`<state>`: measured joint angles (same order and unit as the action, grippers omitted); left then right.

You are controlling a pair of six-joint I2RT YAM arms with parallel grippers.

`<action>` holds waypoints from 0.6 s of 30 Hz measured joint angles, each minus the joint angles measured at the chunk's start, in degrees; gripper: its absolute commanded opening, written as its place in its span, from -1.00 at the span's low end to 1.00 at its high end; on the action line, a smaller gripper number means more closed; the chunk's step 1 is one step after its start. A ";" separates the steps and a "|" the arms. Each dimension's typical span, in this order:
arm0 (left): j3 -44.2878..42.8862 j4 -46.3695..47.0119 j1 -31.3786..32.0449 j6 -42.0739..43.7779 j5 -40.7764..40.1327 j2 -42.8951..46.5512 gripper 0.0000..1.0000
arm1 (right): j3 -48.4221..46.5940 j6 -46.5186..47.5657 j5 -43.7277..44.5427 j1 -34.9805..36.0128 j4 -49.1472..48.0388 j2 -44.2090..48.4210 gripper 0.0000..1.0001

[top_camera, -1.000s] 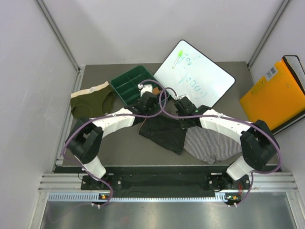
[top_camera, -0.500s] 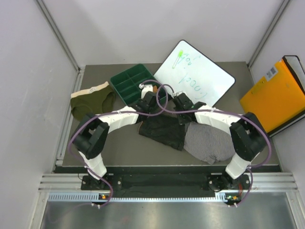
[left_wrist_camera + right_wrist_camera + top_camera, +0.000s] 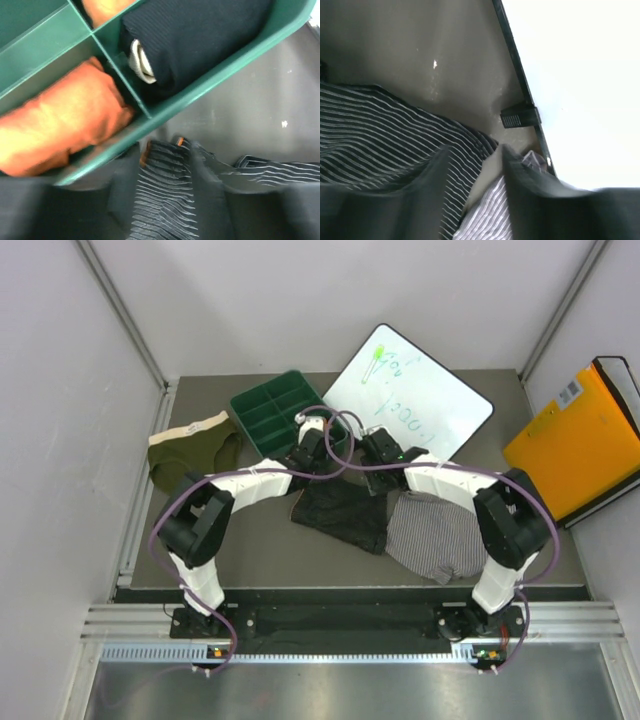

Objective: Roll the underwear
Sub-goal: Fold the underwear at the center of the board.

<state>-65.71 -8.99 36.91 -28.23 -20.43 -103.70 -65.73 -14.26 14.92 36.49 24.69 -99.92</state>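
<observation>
The black, finely striped underwear [image 3: 340, 512] lies flat mid-table, its far edge under both grippers. My left gripper [image 3: 312, 447] is open at that edge, beside the green tray; the dark cloth [image 3: 165, 190] lies loose between its blurred fingers [image 3: 210, 200]. My right gripper [image 3: 376, 456] is open too, over the spot where the black underwear [image 3: 380, 140] meets the grey-white striped underwear [image 3: 490, 215] [image 3: 435, 535]. Olive green underwear [image 3: 192, 452] with a cream waistband lies at the far left.
The green divided tray [image 3: 268, 400] stands at the back, close to my left fingers; its rim [image 3: 215, 75] encloses an orange roll [image 3: 60, 130] and a black roll [image 3: 195, 35]. A whiteboard [image 3: 410, 405] leans at the back right, its edge [image 3: 520, 80] near my right gripper. A yellow folder [image 3: 575, 440] stands far right.
My right arm has reached slightly further towards the back of the table. Both grippers have gone from shut to open, letting go of the black underwear's far edge.
</observation>
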 measured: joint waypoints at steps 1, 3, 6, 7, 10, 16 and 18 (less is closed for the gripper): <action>-0.09 0.07 -0.04 0.15 0.13 0.02 0.38 | 0.00 -0.13 -0.04 -0.09 0.09 0.00 0.30; -0.17 0.48 -0.04 0.37 0.83 0.02 0.54 | 0.00 0.20 -0.46 -0.28 0.13 0.13 0.42; -0.07 1.75 -0.07 0.52 2.54 0.20 0.65 | 0.72 0.31 -2.23 -0.37 0.26 2.08 0.47; 0.17 2.38 -0.07 0.68 3.41 0.44 0.66 | 1.33 0.24 -2.89 -0.37 0.24 3.58 0.47; 2.01 4.70 -0.13 1.01 6.03 1.99 0.65 | 4.04 -0.70 -5.64 -0.39 0.26 9.62 0.47; 7.54 7.72 -0.11 0.48 10.82 6.51 0.57 | 11.32 -4.83 -11.23 0.57 -0.24 19.41 0.47; 10.93 7.96 -0.11 -0.07 11.82 9.42 0.56 | 13.68 -6.49 -12.13 2.01 -0.20 20.85 0.47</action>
<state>-54.78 -1.04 36.80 -28.29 -8.60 -94.28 -52.05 -20.75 2.79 38.50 24.49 -79.07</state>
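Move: The black underwear lies doubled over with its far edge at both hands' fingertips. From the left hand its middle is about 8 cm back, 3 cm to the right and 1 cm lower; the green box is centred some 11 cm ahead and 8 cm left. From the right hand the underwear's middle is roughly 7 cm back and 5 cm left, the whiteboard's black clip 3 cm ahead and 4 cm right, and the grey striped cloth 11 cm back and 14 cm right. Both grippers, already part open, spread wide and let go of the underwear's far edge. The left hand first slides a little right while rising about 1.5 cm, then draws back over the cloth some 4 cm; the right lifts quickly by about 5 cm and pulls back some 7 cm over it, sinking slightly at the end and rolling about 15 degrees, its left side up. ##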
